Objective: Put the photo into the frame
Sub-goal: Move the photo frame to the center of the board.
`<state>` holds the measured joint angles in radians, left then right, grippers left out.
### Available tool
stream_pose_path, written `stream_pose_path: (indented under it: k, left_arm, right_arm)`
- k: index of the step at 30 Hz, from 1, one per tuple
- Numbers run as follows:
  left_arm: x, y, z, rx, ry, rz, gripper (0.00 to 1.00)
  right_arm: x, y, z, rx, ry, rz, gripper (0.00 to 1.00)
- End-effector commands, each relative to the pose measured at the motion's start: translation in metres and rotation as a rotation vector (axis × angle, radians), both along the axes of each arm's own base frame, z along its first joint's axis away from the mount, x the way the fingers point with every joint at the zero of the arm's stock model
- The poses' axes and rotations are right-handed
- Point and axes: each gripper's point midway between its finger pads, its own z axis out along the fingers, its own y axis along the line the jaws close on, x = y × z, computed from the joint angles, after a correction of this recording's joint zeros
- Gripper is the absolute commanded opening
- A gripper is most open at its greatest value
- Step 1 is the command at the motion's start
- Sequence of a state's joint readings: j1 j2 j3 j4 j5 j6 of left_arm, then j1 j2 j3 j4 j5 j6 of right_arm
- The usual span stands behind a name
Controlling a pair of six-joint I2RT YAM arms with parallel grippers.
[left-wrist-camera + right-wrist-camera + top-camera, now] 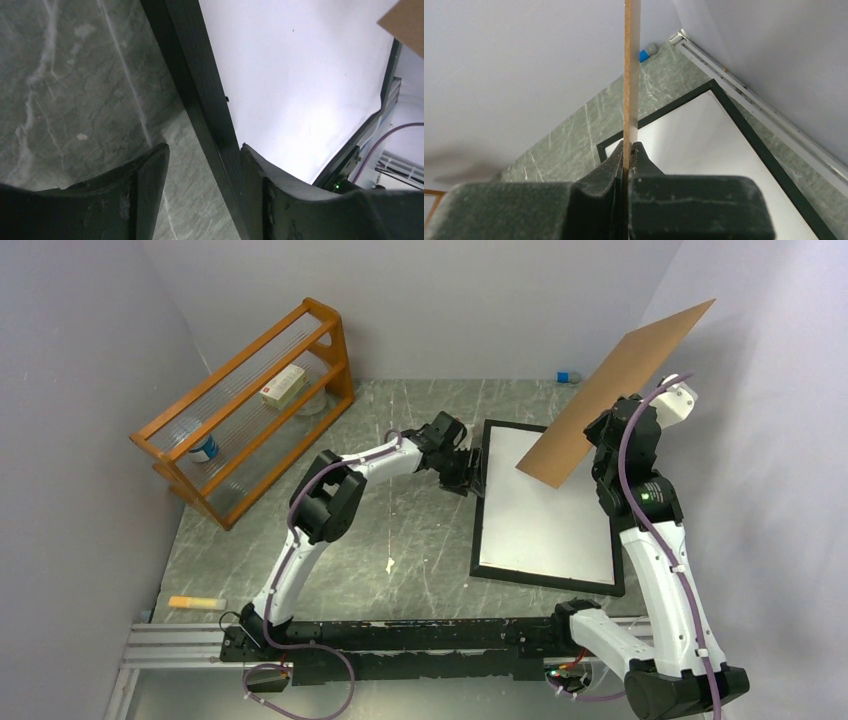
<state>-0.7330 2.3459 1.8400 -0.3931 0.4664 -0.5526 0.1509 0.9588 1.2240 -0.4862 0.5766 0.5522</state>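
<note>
The black-bordered frame (pixel 476 530) lies flat on the green table, right of centre. A plain white sheet (pixel 545 525) fills it; it looks like the photo's white back, and no printed side shows. My left gripper (pixel 472 472) is low at the frame's left border. In the left wrist view the gripper (pixel 204 147) is open. It straddles the black border (pixel 195 75), one finger over the table and the other against the border beside the white sheet (pixel 300 75). My right gripper (pixel 600 445) is shut on a brown backing board (pixel 620 390), held tilted above the frame's far right. The board (pixel 627 60) stands edge-on between the gripper's (pixel 628 145) jaws.
An orange wooden rack (pixel 250 405) with a white box and a blue-labelled jar stands at the back left. A small blue item (pixel 568 377) lies by the back wall. An orange stick (pixel 195 602) and a white scrap (pixel 390 565) are on the near table. Walls close in on both sides.
</note>
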Motion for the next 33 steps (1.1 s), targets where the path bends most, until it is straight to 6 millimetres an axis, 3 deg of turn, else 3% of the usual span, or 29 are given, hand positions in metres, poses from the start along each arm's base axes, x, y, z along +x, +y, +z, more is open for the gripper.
stream_pose_path:
  k: [1, 11, 16, 26, 33]
  left_arm:
    - [-0.004, 0.009, -0.037, 0.161, 0.033, 0.053, 0.59]
    - [-0.013, 0.015, -0.055, 0.275, 0.025, 0.026, 0.47]
    - [-0.013, 0.025, -0.069, 0.364, -0.011, -0.016, 0.55]
    - [-0.005, 0.052, -0.085, 0.517, -0.038, 0.027, 0.33]
    - [0.002, 0.082, -0.070, 0.457, -0.006, 0.069, 0.35]
  right_arm:
    - [-0.011, -0.008, 0.045, 0.045, -0.158, -0.054, 0.00]
    - [-0.015, -0.006, 0.030, 0.083, -0.132, -0.052, 0.00]
    - [-0.015, -0.005, 0.029, 0.090, -0.126, -0.048, 0.00]
    - [-0.019, -0.006, 0.031, 0.096, -0.124, -0.055, 0.00]
    - [-0.015, 0.005, 0.029, 0.089, -0.112, 0.020, 0.00]
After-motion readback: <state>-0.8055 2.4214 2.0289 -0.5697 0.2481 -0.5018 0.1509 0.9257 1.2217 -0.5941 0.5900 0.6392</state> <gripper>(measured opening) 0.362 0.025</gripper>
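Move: The frame's left rail runs right in front of the left gripper's open fingers, about 2 cm to the right and 2 cm below, level fore and aft. The frame's far-left corner lies some 15 cm ahead and 2 cm right; the middle of the white sheet inside the frame is about 14 cm right and 4 cm back. From the right hand, the rail is roughly 23 cm left, 3 cm ahead and 35 cm below. Ease the left gripper about 1.5 cm right and 1 cm down onto the frame's left rail, tipping the fingers some 10 degrees steeper, and close them by roughly two fifths to pinch the rail, one finger outside, one on the white sheet's side; then start drawing it left. Keep the brown board pinched in the right gripper, easing it slightly back and down. ##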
